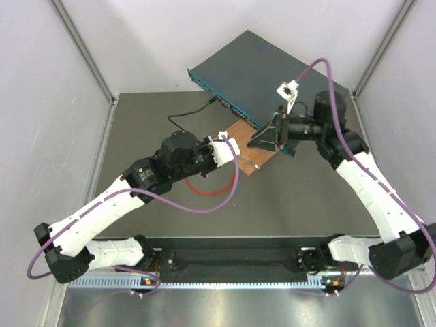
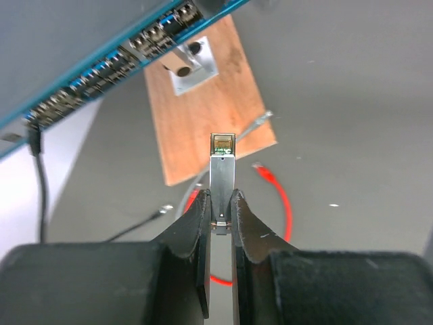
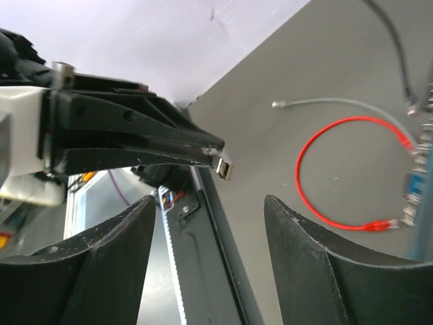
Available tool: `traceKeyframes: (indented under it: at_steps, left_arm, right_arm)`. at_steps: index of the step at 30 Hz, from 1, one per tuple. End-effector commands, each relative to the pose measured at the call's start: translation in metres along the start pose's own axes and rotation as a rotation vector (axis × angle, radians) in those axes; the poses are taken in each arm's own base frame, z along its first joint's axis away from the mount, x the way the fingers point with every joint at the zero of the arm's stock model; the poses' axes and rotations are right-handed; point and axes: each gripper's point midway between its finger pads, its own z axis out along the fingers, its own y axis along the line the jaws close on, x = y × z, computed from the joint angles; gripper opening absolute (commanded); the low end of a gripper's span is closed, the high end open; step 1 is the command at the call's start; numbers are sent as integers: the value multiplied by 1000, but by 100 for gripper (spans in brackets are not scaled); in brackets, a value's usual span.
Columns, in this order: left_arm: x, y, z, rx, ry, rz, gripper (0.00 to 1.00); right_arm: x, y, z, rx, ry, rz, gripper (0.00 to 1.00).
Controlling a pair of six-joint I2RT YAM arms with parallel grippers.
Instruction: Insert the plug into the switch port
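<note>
A small connector with a red boot lies loose on the dark table on its looped red cable [image 3: 304, 183], held by neither gripper. The switch [image 1: 259, 75] stands at the back, and its row of ports [image 2: 101, 74] faces my arms. My left gripper [image 2: 221, 200] is shut on the plug, a slim silver module [image 2: 223, 162] that points towards the ports, well short of them. My right gripper [image 3: 210, 201] is open with nothing between its fingers; it faces the left gripper's tip, and the module [image 3: 225, 167] shows just above its jaws.
A wooden board [image 2: 203, 115] with a small metal bracket [image 2: 193, 64] lies in front of the switch. A grey cable's connector [image 3: 277, 104] and a black cable [image 3: 399, 54] lie on the table. Another black cable [image 2: 34, 142] is plugged into the switch.
</note>
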Motion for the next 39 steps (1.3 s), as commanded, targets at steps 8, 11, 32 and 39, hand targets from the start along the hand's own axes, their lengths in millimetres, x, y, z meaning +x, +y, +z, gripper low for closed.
traceKeyframes:
  at_steps: [8, 11, 32, 39]
  left_arm:
    - [-50, 31, -6, -104, -142, 146, 0]
    - [-54, 30, -8, -101, -161, 152, 0]
    - [-45, 12, -14, -50, -208, 108, 37]
    - [-36, 14, -23, -92, -217, 111, 43]
  right_arm:
    - [1, 22, 44, -100, 51, -43, 55]
    - [5, 20, 49, -105, 63, -36, 53]
    - [1, 24, 50, -141, 67, -19, 0]
    - [7, 33, 49, -218, 80, 64, 0]
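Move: The left gripper already holds the silver plug. The right gripper, which is to take it, waits open about 3 cm ahead, 9 cm to the right and 4 cm above. The switch's port row lies some 16 cm ahead of the left gripper, 6 cm right and 12 cm lower; the wooden board about 13 cm ahead, 8 cm right and 27 cm below. From the right gripper, the plug lies roughly 8 cm left, 2 cm back and 5 cm down. Bring the right gripper left about 6 cm and slightly down to the plug's free end, while the left gripper lifts the plug some 3 cm and tips its end up about 10 degrees. Shut the right fingers on that end and hold; only then open the left fingers and draw them back and left, off the plug. ##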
